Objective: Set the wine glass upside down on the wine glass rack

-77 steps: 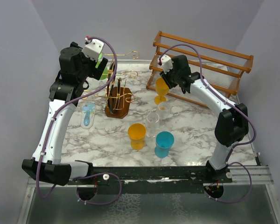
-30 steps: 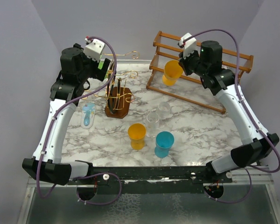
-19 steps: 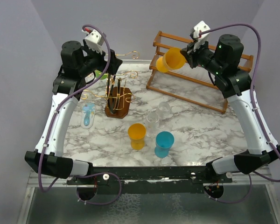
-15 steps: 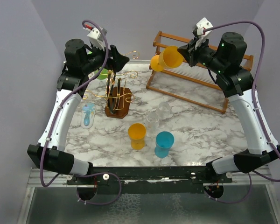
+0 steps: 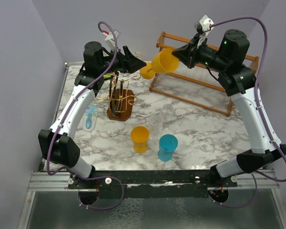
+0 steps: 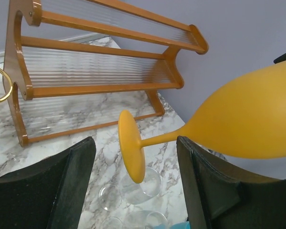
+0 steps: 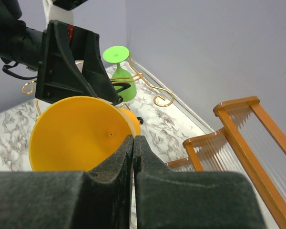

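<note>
The wine glass point(image 5: 164, 60) is orange and lies sideways in the air above the table's far side, its foot point(image 5: 147, 70) pointing left. My right gripper point(image 5: 178, 51) is shut on its rim, the wall pinched between the pads point(image 7: 133, 138). My left gripper point(image 5: 136, 62) is open; its fingers point(image 6: 81, 181) stand on either side of the stem and foot point(image 6: 131, 152) without touching them. The wine glass rack point(image 5: 118, 93), gold wire on a dark wooden base, stands below the left gripper; its scrolls point(image 7: 155, 93) show in the right wrist view.
A green glass point(image 7: 121, 78) sits foot-up by the gold rack. The brown slatted rack point(image 5: 205, 71) fills the back right. On the table stand an orange glass point(image 5: 139, 136), a blue glass point(image 5: 168, 144), two clear glasses point(image 5: 157, 121) and a pale blue item point(image 5: 89, 117).
The right arm lifted the orange glass from the table, tipped it sideways and carried it left. The left arm swung right to meet its foot, and its jaws narrowed somewhat.
</note>
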`<action>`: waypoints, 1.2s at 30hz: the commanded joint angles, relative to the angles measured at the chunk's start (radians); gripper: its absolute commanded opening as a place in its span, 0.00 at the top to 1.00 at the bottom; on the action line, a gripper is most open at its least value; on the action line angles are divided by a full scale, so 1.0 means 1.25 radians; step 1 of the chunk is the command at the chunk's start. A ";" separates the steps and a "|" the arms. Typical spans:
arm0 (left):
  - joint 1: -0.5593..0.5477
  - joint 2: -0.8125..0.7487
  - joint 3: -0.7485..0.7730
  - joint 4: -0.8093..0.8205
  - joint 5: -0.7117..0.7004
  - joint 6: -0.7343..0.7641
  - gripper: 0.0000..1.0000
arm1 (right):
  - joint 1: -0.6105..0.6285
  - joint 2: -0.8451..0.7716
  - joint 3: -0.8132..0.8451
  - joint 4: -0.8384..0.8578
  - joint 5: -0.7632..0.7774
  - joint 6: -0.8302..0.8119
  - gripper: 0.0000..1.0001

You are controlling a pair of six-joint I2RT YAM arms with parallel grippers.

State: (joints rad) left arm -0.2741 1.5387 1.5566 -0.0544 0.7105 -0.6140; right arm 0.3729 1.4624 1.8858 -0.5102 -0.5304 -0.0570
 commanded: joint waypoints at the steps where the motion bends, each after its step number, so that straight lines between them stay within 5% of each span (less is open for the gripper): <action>1: -0.010 0.007 -0.001 0.033 0.037 -0.038 0.32 | -0.001 -0.002 0.023 0.035 -0.040 0.030 0.99; 8: -0.010 0.024 -0.007 0.018 0.067 -0.060 0.57 | -0.001 -0.012 0.011 0.044 -0.029 0.027 0.99; 20: -0.010 0.017 -0.025 0.027 0.089 -0.080 0.76 | -0.002 -0.037 -0.023 0.060 -0.009 0.003 0.98; 25: -0.010 0.015 -0.024 0.030 0.095 -0.084 1.00 | -0.001 -0.049 -0.051 0.072 -0.007 -0.010 0.99; 28: -0.006 0.011 -0.022 0.037 0.098 -0.085 1.00 | -0.002 -0.058 -0.069 0.074 -0.011 -0.025 0.99; 31: 0.009 0.000 -0.021 0.051 0.099 -0.094 1.00 | -0.001 -0.072 -0.085 0.070 0.004 -0.044 0.84; 36: 0.069 -0.018 -0.008 0.058 0.094 -0.102 1.00 | -0.001 -0.107 -0.118 0.058 0.058 -0.085 0.37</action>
State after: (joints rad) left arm -0.2455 1.5677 1.5330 -0.0296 0.7990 -0.7330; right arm 0.3729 1.3865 1.7634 -0.4660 -0.5308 -0.1104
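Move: The yellow glass's foot, held out by the right hand, is just beyond the open left fingertips: about 3 cm right, 1 cm ahead and 2 cm lower. The wine glass rack's middle is some 12 cm left, 3 cm ahead and 20 cm below the left hand; the hanging green glass is 17 cm left, 8 cm ahead, 14 cm down. From the right hand the foot lies roughly 11 cm left, 7 cm ahead, 5 cm lower. Left hand sinks about 2 cm, pinches the yellow wine glass's foot, then the right fingers release the rim. ##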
